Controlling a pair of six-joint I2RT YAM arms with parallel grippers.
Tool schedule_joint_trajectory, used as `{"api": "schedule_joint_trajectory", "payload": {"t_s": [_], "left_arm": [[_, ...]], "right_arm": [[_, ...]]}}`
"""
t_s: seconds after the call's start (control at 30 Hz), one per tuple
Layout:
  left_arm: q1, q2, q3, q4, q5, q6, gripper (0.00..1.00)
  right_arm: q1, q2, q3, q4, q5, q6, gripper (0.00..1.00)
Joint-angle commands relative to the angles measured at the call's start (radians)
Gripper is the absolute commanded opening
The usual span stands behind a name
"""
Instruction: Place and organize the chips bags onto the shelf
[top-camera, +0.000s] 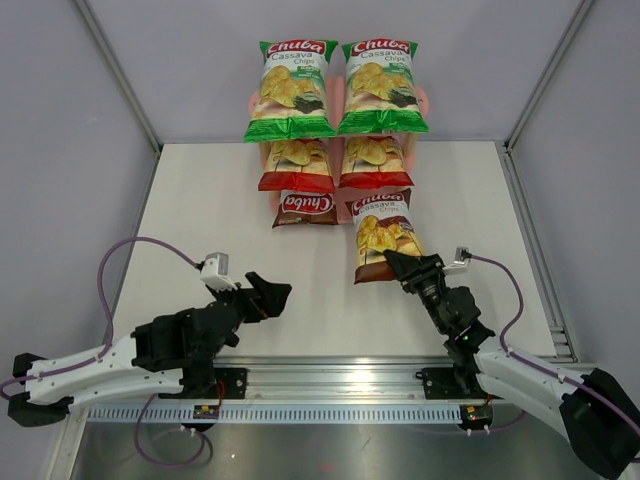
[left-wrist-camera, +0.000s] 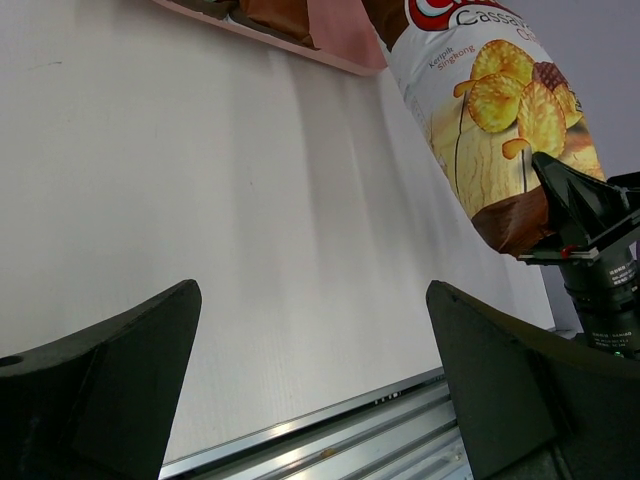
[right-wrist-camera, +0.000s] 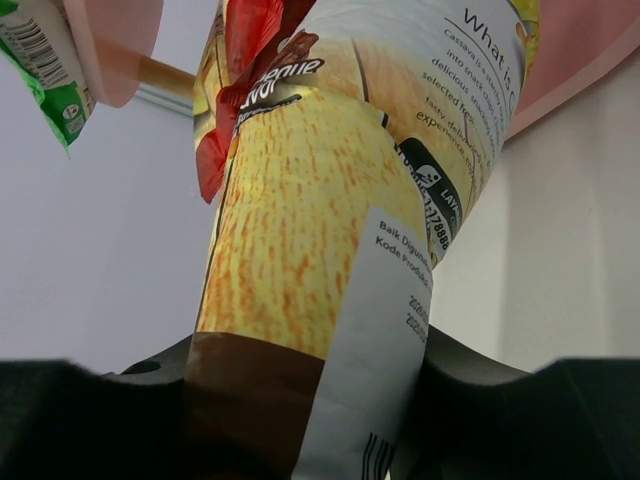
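Note:
Two green chips bags (top-camera: 291, 90) (top-camera: 382, 87) lie on the top tier of the pink shelf (top-camera: 423, 98). Below them sit two red bags (top-camera: 296, 165) (top-camera: 375, 163). One dark brown bag (top-camera: 306, 207) rests on the lowest tier at the left. My right gripper (top-camera: 405, 265) is shut on the bottom seam of a second brown bag (top-camera: 383, 237), whose top end reaches the lowest tier on the right. In the right wrist view that bag (right-wrist-camera: 330, 200) fills the space between the fingers of my right gripper (right-wrist-camera: 300, 400). My left gripper (top-camera: 270, 295) stands open and empty over the table, left of the held bag (left-wrist-camera: 500, 110).
The white table (top-camera: 200, 220) ends at a metal rail (top-camera: 340, 375) along the near edge, where both arm bases are bolted. Grey walls close in the back and sides. Purple cables (top-camera: 120, 250) loop beside each arm.

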Motion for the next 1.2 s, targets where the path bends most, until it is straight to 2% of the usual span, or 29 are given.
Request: {"api": "schedule_joint_trajectory", "payload": {"t_s": [0.0,0.2,0.43,0.63,0.83,1.17], "left_arm": [[0.003,-0.007,0.006,0.028,-0.02,0.005,0.99],[0.003,-0.007,0.021,0.025,-0.002,0.039,0.99],[0.003,0.063,0.073,-0.027,0.018,0.068,0.99],[0.003,0.037,0.064,-0.045,0.026,0.086,0.99],[0.003,-0.033,0.041,-0.077,0.009,0.079,0.99],[0.003,-0.093,0.041,-0.139,-0.007,0.063,0.99]], "right_arm": [[-0.041,0.02,-0.044,0.115,-0.008,0.012,0.27],[-0.073,0.139,0.004,0.193,-0.055,0.012,0.27],[-0.122,0.398,0.06,0.464,-0.161,-0.002,0.27],[-0.139,0.567,0.106,0.609,-0.196,-0.042,0.27],[-0.147,0.667,0.133,0.661,-0.201,-0.042,0.26],[-0.194,0.73,0.185,0.658,-0.198,-0.057,0.26]]}}
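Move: The right hand holds the brown bag by its lower end; its goal, the empty right half of the bottom shelf, lies about 16 cm ahead, 4 cm left and 9 cm below. Left of that space, some 17 cm left of the hand and 16 cm ahead, sits the other brown bag, equally low; the right red bag is about 18 cm ahead, 4 cm left and 3 cm higher. From the left hand the space is roughly 24 cm ahead, 18 cm right, 10 cm below. Keeping its grip, the right hand carries the brown bag forward and down, about 6 cm each, towards the bottom-shelf space. ##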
